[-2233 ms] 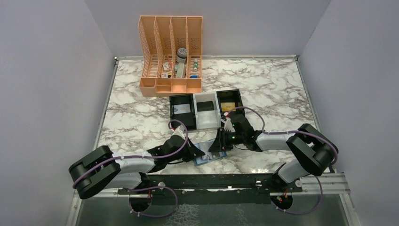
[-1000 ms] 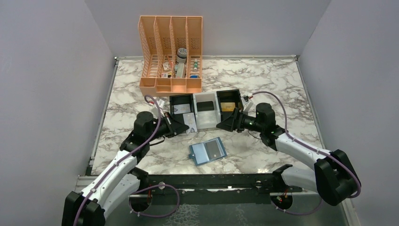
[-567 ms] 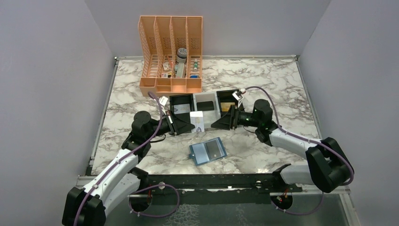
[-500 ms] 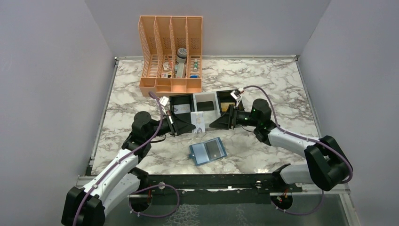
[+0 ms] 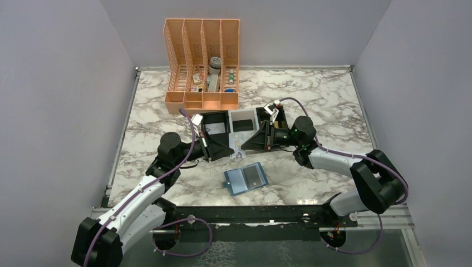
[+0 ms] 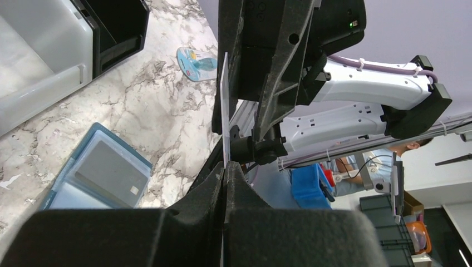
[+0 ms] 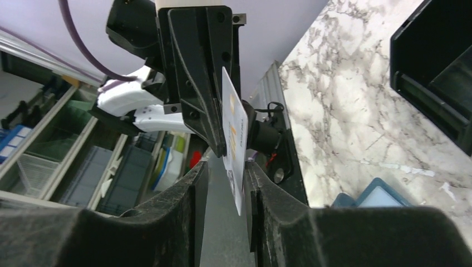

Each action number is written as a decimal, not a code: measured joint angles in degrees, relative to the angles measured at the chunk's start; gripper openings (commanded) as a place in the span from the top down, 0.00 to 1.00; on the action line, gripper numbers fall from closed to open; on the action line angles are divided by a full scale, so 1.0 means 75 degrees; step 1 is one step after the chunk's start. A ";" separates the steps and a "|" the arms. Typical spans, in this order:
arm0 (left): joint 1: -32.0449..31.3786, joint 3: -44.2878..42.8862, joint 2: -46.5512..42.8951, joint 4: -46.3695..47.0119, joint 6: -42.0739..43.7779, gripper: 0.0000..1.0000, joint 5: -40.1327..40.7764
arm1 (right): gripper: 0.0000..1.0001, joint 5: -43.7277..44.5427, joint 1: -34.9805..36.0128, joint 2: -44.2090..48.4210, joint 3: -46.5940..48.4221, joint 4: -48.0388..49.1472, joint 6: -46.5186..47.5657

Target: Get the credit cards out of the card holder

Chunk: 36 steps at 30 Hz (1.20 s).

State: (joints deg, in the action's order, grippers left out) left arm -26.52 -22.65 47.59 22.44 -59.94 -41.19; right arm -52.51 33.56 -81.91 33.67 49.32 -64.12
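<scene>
The light-blue card holder (image 5: 238, 184) lies open on the marble in front of the arms, with a dark credit card (image 5: 255, 176) in its right panel. It also shows in the left wrist view as card holder (image 6: 61, 196). My left gripper (image 5: 231, 149) is shut on a white credit card (image 6: 225, 105), held upright on edge above the table. My right gripper (image 7: 227, 167) faces it from the right, jaws open on either side of that card (image 7: 235, 130). The card lies close to one finger (image 7: 261, 183), with a gap to the other.
A black-and-white three-compartment tray (image 5: 234, 118) stands just behind the grippers, with a dark card in its middle bin. An orange file organizer (image 5: 202, 67) holding small items stands at the back. A small blue-and-white packet (image 6: 195, 58) lies on the marble.
The two grippers have come together above the table. The left one carried the white card rightward, and the right one moved left onto the card's free end and narrowed its jaws.
</scene>
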 measured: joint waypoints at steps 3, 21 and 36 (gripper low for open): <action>-0.0032 0.0020 0.0000 0.0050 -0.0032 1.00 0.0003 | 0.80 -0.0134 0.0000 -0.0163 0.0003 0.0437 -0.0321; -0.0067 0.0111 -0.0009 0.0393 -0.0169 1.00 0.0006 | 0.93 -0.0353 0.0050 -0.0393 0.0108 0.0860 -0.0822; -0.0093 0.0032 -0.0023 -0.0423 0.0251 0.19 0.0347 | 0.99 -0.0111 0.0134 -0.0274 0.0309 -0.0280 0.0047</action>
State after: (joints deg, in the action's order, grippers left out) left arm -27.22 -22.41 47.42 19.27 -58.06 -38.59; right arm -53.34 34.57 -83.96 35.99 47.22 -63.77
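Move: The card hangs in the air between the two hands, its middle about 2 cm to the right of the left hand point and 1 cm ahead, pinched already by the left fingers. From the right hand it lies roughly 2 cm to the left, level in height, its edge between half-open fingers. The open card holder is some 18 cm below the left hand, 5 cm right and 1 cm back; the white tray stands about 19 cm ahead of that hand, 3 cm right and 15 cm lower. The card changes hands in mid-air: the right fingers, around its edge, close and pinch it while that hand stays nearly in place, creeping barely 1 cm to the left. The left hand holds still and keeps its grip until the right is shut, then opens wide to let go, dipping about 1 cm. ##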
